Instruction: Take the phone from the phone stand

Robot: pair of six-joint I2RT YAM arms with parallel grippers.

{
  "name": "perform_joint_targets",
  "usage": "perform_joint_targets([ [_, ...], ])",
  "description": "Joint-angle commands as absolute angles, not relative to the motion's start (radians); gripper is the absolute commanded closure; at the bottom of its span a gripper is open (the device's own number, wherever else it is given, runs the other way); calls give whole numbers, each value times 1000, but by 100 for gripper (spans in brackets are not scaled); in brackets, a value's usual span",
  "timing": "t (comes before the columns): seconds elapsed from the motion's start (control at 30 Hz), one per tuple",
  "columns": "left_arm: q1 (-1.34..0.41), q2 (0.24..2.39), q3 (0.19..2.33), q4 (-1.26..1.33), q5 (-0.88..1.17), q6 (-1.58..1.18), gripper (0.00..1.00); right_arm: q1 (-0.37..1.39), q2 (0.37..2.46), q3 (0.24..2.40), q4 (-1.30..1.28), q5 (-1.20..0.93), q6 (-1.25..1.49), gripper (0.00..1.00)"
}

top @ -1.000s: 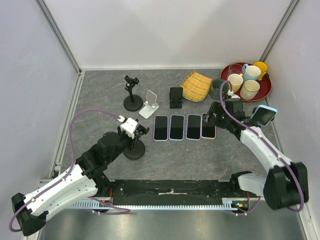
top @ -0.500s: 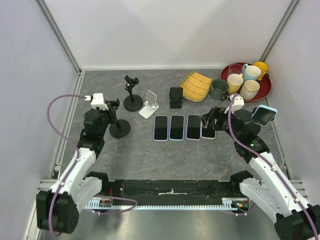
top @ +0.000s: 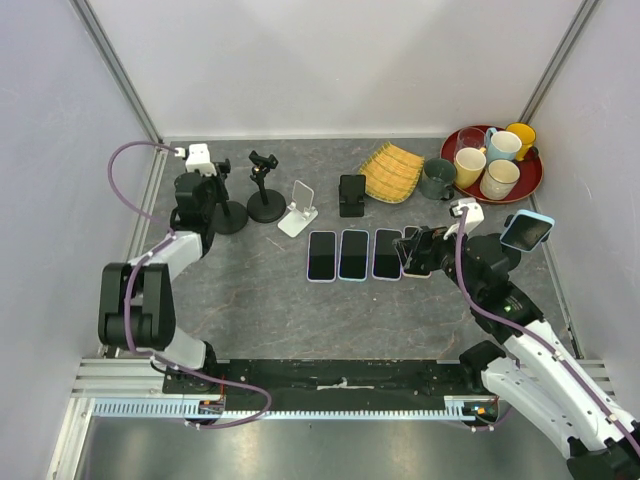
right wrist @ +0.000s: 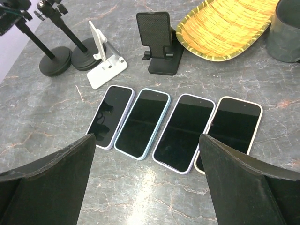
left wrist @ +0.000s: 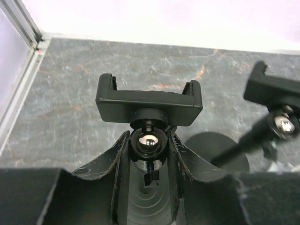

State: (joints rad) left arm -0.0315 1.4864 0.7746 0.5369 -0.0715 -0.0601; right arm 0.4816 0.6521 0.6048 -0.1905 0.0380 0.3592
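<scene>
A blue-cased phone (top: 527,230) is propped at a tilt near the table's right edge; whatever holds it is hidden beneath it. My right gripper (top: 412,252) (right wrist: 146,140) hangs open and empty over a row of several phones (right wrist: 140,122) lying flat, left of the propped phone. My left gripper (top: 205,190) (left wrist: 149,140) is at the back left, shut on the ball joint (left wrist: 149,143) of a black pole phone stand (top: 228,215). That stand's clamp head (left wrist: 149,99) holds nothing.
A second black pole stand (top: 265,205), a white folding stand (top: 298,208) and a black desk stand (top: 351,195) line the back. A yellow woven tray (top: 392,172), a dark mug (top: 436,178) and a red plate (top: 535,180) with mugs sit at the back right.
My left arm has carried the black pole stand from the table's near middle to the back left, beside the other pole stand. The right arm has risen, still open.
</scene>
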Motion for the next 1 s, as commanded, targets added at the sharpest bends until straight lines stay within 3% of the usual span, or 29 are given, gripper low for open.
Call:
perform_joint_targets([
  [0.0,-17,1561,906,752,-75,58,98,492,647,588,-149,84,336,2],
  [0.1,-15,1598,922,778,-72,101,98,492,649,583,-138,83,334,2],
  [0.2,-15,1608,910,807,-86,115,91,494,650,584,-133,80,333,2],
  [0.4,-12,1588,871,821,-90,101,67,492,643,595,-138,77,333,2],
  [0.6,-8,1525,828,813,-104,74,56,492,632,635,-172,77,330,2],
  [0.8,-5,1451,782,772,-109,67,38,492,656,702,-242,66,328,2],
  [0.97,-5,1342,739,721,-97,31,17,492,657,758,-325,122,334,2],
])
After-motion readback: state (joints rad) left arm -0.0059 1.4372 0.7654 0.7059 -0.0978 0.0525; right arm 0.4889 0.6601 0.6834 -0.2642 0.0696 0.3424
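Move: Just ahead of the left hand, which still grips the empty black phone stand by its neck, lies the bare table spot it is taken to: about 3 cm forward, 1 cm left and some 13 cm below. The other black stand is about 10 cm to the hand's right and 3 cm farther out; the white stand is 18 cm right and 1 cm ahead. From the idle right hand the spot lies roughly 45 cm left and 21 cm ahead. Carrying the held stand forward, away from the robot, the left hand eases to a stop after about 3.5 cm, rolling slightly so its left side rises. There it pauses, opens its fingers off the neck, and backs off some 3 cm while rising about 6 cm, tips tilting up around 10 degrees. The empty right hand, fingers wide, sinks about 1 cm, then starts to rise. ##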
